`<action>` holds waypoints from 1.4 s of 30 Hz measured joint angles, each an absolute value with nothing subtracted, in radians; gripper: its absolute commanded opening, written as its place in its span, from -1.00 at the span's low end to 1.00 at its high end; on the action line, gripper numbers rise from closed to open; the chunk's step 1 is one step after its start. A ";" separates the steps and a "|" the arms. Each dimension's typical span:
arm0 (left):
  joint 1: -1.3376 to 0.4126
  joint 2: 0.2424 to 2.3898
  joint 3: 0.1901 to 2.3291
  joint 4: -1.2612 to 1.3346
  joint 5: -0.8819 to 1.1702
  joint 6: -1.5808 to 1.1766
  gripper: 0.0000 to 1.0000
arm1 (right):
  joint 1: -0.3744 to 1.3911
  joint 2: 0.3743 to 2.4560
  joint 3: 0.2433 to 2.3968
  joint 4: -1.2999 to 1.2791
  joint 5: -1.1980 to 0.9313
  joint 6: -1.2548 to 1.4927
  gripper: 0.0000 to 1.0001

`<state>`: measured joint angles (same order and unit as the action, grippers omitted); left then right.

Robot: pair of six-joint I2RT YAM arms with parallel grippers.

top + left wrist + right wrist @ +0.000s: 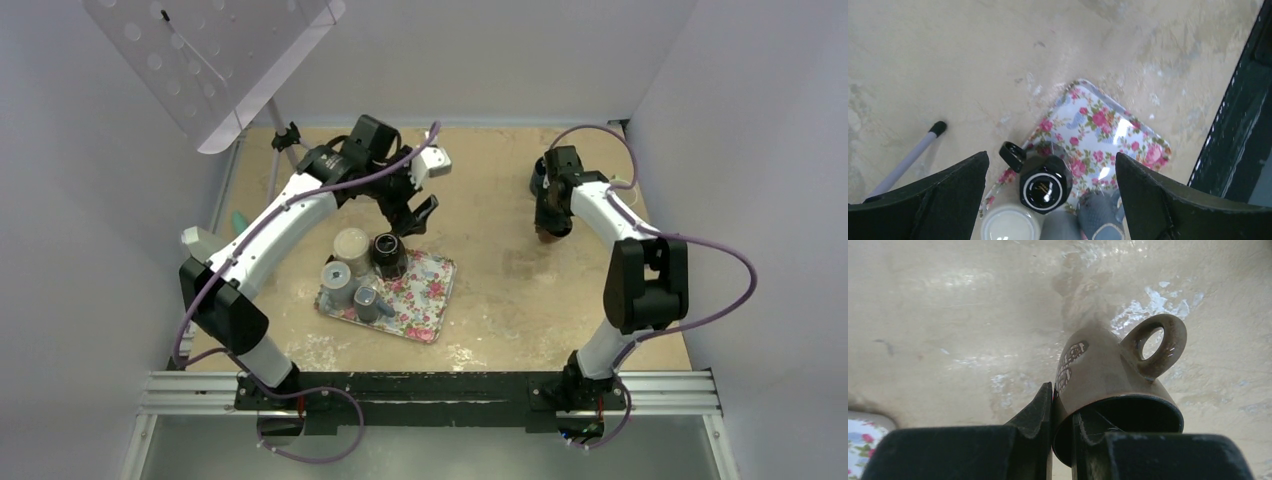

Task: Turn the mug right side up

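Note:
A brown mug [1108,375] with a ring handle hangs in my right gripper [1063,402], which is shut on its rim, one finger inside and one outside. Its mouth faces the wrist camera and its base points down at the table. In the top view the mug [550,233] is at the back right under the right gripper [548,215]. A black faceted mug [1045,185] stands upside down on the floral tray [1108,120], base up. My left gripper [1050,159] hovers open and empty above it; the top view shows this gripper [415,215] just behind the black mug [388,255].
The floral tray [432,292] also holds a cream cup [350,245] and two grey-blue cups [338,282]. A white perforated panel [210,60] on a stand with a thin rod [275,170] is at the back left. White walls enclose the table.

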<state>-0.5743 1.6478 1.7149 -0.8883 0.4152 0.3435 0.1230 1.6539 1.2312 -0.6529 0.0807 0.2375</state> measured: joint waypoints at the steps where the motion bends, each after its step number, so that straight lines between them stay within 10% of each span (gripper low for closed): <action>1: -0.585 1.639 1.698 -0.907 0.416 0.373 0.96 | 0.120 1.678 1.242 -0.667 0.090 0.228 -1.00; 11: -0.745 1.578 1.470 -1.119 0.403 0.725 0.74 | 0.110 1.826 1.343 -0.735 0.131 0.161 -0.85; 19: -0.809 1.543 1.264 -1.163 0.358 0.897 0.75 | 0.110 1.861 1.389 -0.755 0.139 0.138 0.00; 26: -0.830 1.531 1.145 -1.058 0.293 0.920 0.51 | 0.110 1.859 1.459 -0.778 0.139 0.128 0.11; 31: -0.847 1.541 1.073 -0.945 0.220 0.916 0.14 | 0.110 1.816 1.460 -0.793 0.134 0.119 0.11; 37: -0.852 1.593 1.067 -0.883 0.176 0.907 -1.00 | 0.111 1.731 1.460 -0.801 0.107 0.117 0.10; 42: -0.855 1.597 1.106 -0.916 0.198 0.873 -1.00 | 0.111 1.642 1.445 -0.794 0.040 0.116 0.09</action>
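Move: The grey-blue mug, upside down on the tray, is some 12 cm back, 9 cm left and 20 cm below my open left hand. The black mug stands 11 cm beyond it and 4 cm to its right; the white mug is about 5 cm beyond it and 7 cm to its left. My right hand holds the brown mug by its rim; its bare spot is about 1 cm ahead, 5 cm right and 10 cm below. The blue mug stands 13 cm beyond that spot and 2 cm left. I swing my left hand back about 13 cm and some 6 cm left while sinking 19 cm to the grey-blue mug, turning clockwise and tipping the fingers to point more steeply down, then close them on its handle. Meanwhile my right hand lowers the brown mug about 3 cm onto the table, opens partway and rises about 10 cm clear of the rim. ##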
